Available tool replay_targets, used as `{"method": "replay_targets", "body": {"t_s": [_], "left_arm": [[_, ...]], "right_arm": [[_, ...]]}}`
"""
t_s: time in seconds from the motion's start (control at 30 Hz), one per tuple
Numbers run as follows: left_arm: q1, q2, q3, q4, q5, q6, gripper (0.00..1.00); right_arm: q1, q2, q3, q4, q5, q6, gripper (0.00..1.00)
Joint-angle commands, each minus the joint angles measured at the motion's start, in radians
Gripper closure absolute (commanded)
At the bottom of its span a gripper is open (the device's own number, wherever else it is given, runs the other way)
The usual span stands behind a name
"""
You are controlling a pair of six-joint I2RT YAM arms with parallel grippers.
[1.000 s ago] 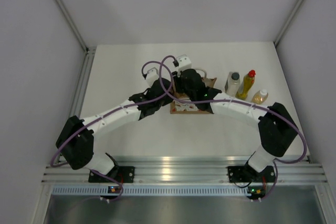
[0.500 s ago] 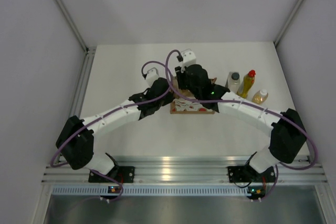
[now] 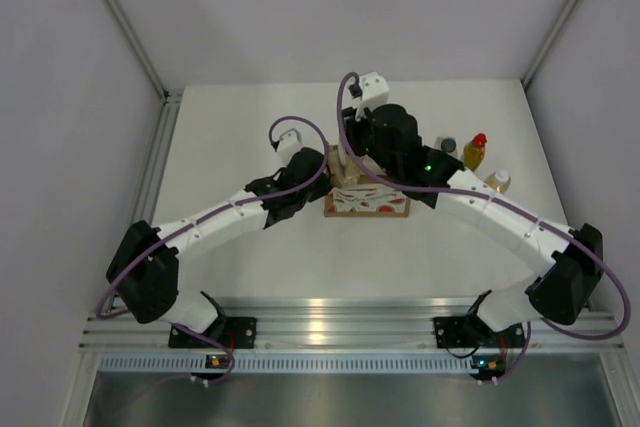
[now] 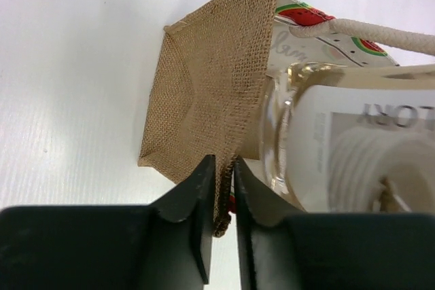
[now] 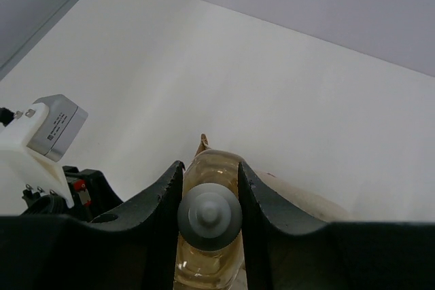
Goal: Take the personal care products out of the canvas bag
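The canvas bag (image 3: pixel 366 203) stands mid-table with its white-and-red front facing the arms; in the left wrist view its tan side (image 4: pixel 204 93) fills the middle. My left gripper (image 4: pixel 223 180) is shut on the bag's fabric edge, also seen in the top view (image 3: pixel 322 175). My right gripper (image 5: pixel 209 168) is shut on an amber bottle (image 5: pixel 204 266) just below its pale cap (image 5: pixel 209 214), holding it above the bag's far side (image 3: pixel 345 161). The bottle's base and label show in the left wrist view (image 4: pixel 353 140). Three other bottles stand right of the bag.
Right of the bag stand a clear bottle with a dark grey cap (image 3: pixel 448 145), a yellow bottle with a red cap (image 3: pixel 475 150) and an amber bottle with a white cap (image 3: pixel 497 181), partly hidden by the right arm. Grey walls enclose the table.
My right arm has risen and moved toward the far side, lifting the amber bottle up from the bag. The bag's patterned front now shows fully. The left gripper has held still.
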Motion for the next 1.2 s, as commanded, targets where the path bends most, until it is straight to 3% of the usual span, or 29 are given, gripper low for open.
{"method": "replay_targets", "body": {"t_s": [0.0, 0.2, 0.5, 0.6, 0.63, 1.17], "left_arm": [[0.001, -0.02, 0.022, -0.008, -0.002, -0.02, 0.77], [0.001, -0.028, 0.027, -0.007, 0.003, -0.017, 0.4], [0.001, -0.048, 0.036, -0.007, 0.023, -0.003, 0.23], [0.001, -0.062, 0.045, -0.007, 0.024, 0.02, 0.14], [0.001, -0.066, 0.047, -0.008, 0.021, 0.029, 0.02], [0.004, -0.145, 0.12, -0.008, -0.091, 0.219, 0.02]], "right_arm": [[0.018, -0.097, 0.136, 0.048, 0.0, -0.018, 1.0], [0.017, -0.155, 0.182, -0.018, -0.004, -0.021, 1.0], [0.015, -0.209, 0.271, -0.109, 0.02, -0.054, 1.0], [0.009, -0.232, 0.276, -0.113, 0.056, -0.076, 1.0], [0.008, -0.244, 0.274, -0.113, 0.066, -0.087, 1.0], [-0.126, -0.356, 0.235, -0.087, 0.229, -0.193, 1.0]]}}
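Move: The last white-capped bottle already hangs from the right fingers; the clear bottle standing outside is about 21 cm to that hand's right, 1 cm farther out and 22 cm lower. The yellow bottle stands some 6 cm right of the clear one, level with it; the pale bottle about 10 cm right of it and 5 cm nearer. The bag's middle is 24 cm below the right hand, 2 cm right, 1 cm back; from the left hand, 10 cm right, 2 cm ahead, 9 cm below. The white-capped bottle, kept pinched by its cap, goes up about 13 cm in the right hand, easing back a little at first, then mostly rightwards for about 13 cm in all, to the side where the other bottles stand; the fingers tip up and swing clockwise slightly. The bag's left wall is let go as the left fingers open wide, and that hand then rises off it. ##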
